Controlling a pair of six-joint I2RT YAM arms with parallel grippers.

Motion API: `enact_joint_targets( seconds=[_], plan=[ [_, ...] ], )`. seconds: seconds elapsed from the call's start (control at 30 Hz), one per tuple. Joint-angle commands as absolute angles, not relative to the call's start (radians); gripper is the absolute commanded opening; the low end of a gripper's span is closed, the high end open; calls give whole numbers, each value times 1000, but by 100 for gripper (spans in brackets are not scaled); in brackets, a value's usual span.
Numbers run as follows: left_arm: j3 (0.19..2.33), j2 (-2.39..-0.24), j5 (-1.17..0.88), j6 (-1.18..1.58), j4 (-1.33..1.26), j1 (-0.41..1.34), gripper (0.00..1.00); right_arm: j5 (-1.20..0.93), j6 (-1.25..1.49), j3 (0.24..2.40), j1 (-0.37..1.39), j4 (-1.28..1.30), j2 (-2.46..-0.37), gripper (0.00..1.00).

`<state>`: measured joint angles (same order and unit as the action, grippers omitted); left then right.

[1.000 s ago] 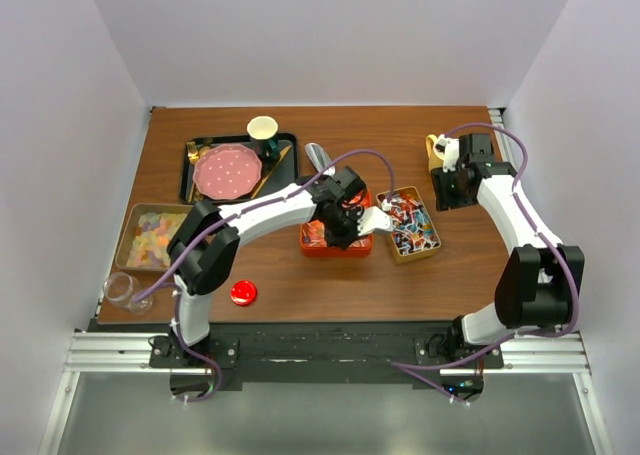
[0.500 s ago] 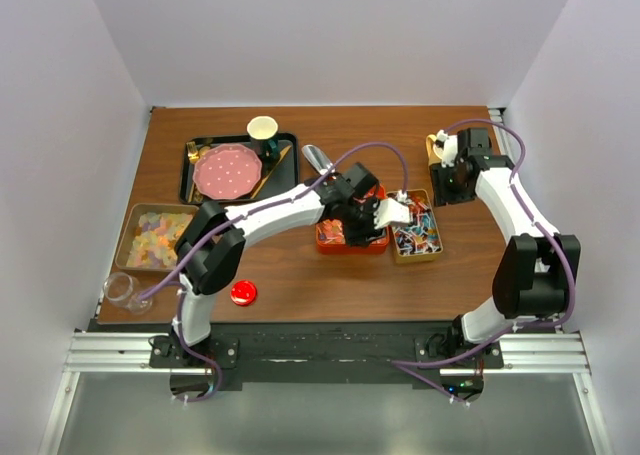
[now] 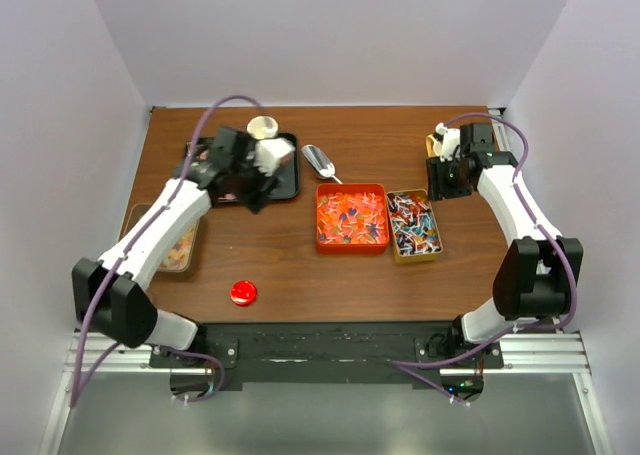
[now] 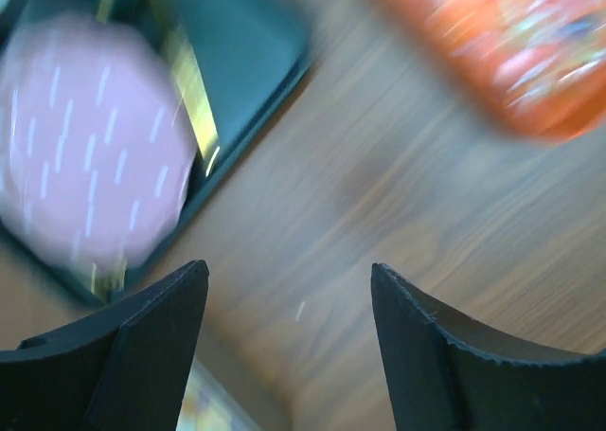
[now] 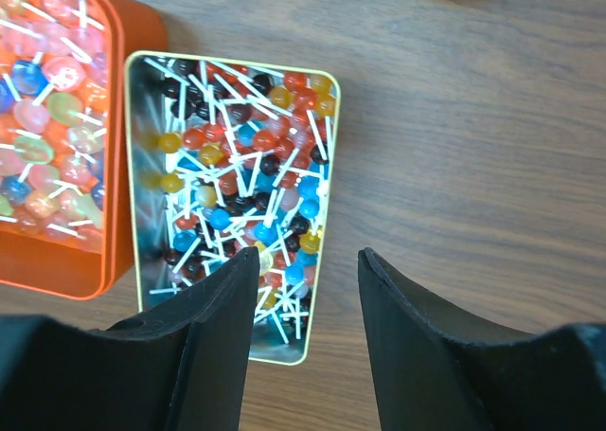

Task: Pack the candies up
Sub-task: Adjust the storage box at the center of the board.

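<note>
Wrapped candies fill an orange box (image 3: pixel 352 217) at the table's middle, and more candies (image 5: pixel 237 189), small coloured balls on white sticks, fill a gold tin (image 3: pixel 413 225) touching its right side. Pale pastel candies lie in a tin (image 3: pixel 178 247) at the left, half hidden under my left arm. My left gripper (image 3: pixel 257 190) hovers by the black tray's right corner, open and empty (image 4: pixel 289 267); its view is blurred. My right gripper (image 3: pixel 440 187) hangs open and empty just right of the gold tin (image 5: pixel 308 253).
A black tray (image 3: pixel 287 175) at the back left carries a pink plate (image 4: pixel 85 166) and a paper cup (image 3: pixel 263 127). A metal scoop (image 3: pixel 320 160) lies behind the orange box. A red disc (image 3: pixel 243 293) sits near the front edge, a yellow object (image 3: pixel 433 147) at the back right.
The left gripper pushed the orange box right against the gold tin, opened, then swung left to the black tray. The right gripper shifted slightly toward the back.
</note>
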<state>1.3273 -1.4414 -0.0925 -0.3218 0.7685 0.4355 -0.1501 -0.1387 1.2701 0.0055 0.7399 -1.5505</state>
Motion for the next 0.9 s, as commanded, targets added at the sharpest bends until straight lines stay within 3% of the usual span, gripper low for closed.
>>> enact_joint_targets(
  seconds=[0.0, 0.4, 0.6, 0.63, 0.7, 0.87],
  plan=[
    [1204, -1405, 23, -307, 894, 215, 71, -222, -127, 1289, 3, 723, -1522, 51],
    [1075, -1494, 120, -223, 821, 0, 64, -256, -121, 1338, 3, 745, -1569, 52],
    [1039, -1548, 49, -232, 805, -26, 47, -256, -121, 1330, 2, 747, -1563, 52],
    [1032, -1557, 29, -232, 807, -26, 37, -255, -120, 1333, 3, 749, -1563, 52],
    [1026, -1562, -27, -236, 811, -25, 29, -250, -118, 1333, 3, 747, -1563, 52],
    [1017, -1569, -66, -241, 824, -18, 21, -242, -124, 1341, 3, 749, -1568, 51]
  ],
)
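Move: The storage box of ice-lolly candies stands about 27 cm to the left of my left hand, some 5 cm back and 16 cm below; its near side, the right rim, is only about 18 cm to the left. The pink plate lies roughly 13 cm ahead and 6 cm left of that hand, the red lid some 20 cm back and 1 cm left, both about 17 cm down. From my right hand the storage box is about 80 cm to the left, 8 cm back and 11 cm lower. I sweep my left hand fast to the left, about 18 cm, towards the right rim of the lolly storage box, then sink steadily onto it, some 14 cm down in all and easing a little back. The wrist turns about 30 degrees counter-clockwise and tips to point steeply down, while the fingers narrow from about three-quarters open to about a quarter, one inside the rim and one outside. ##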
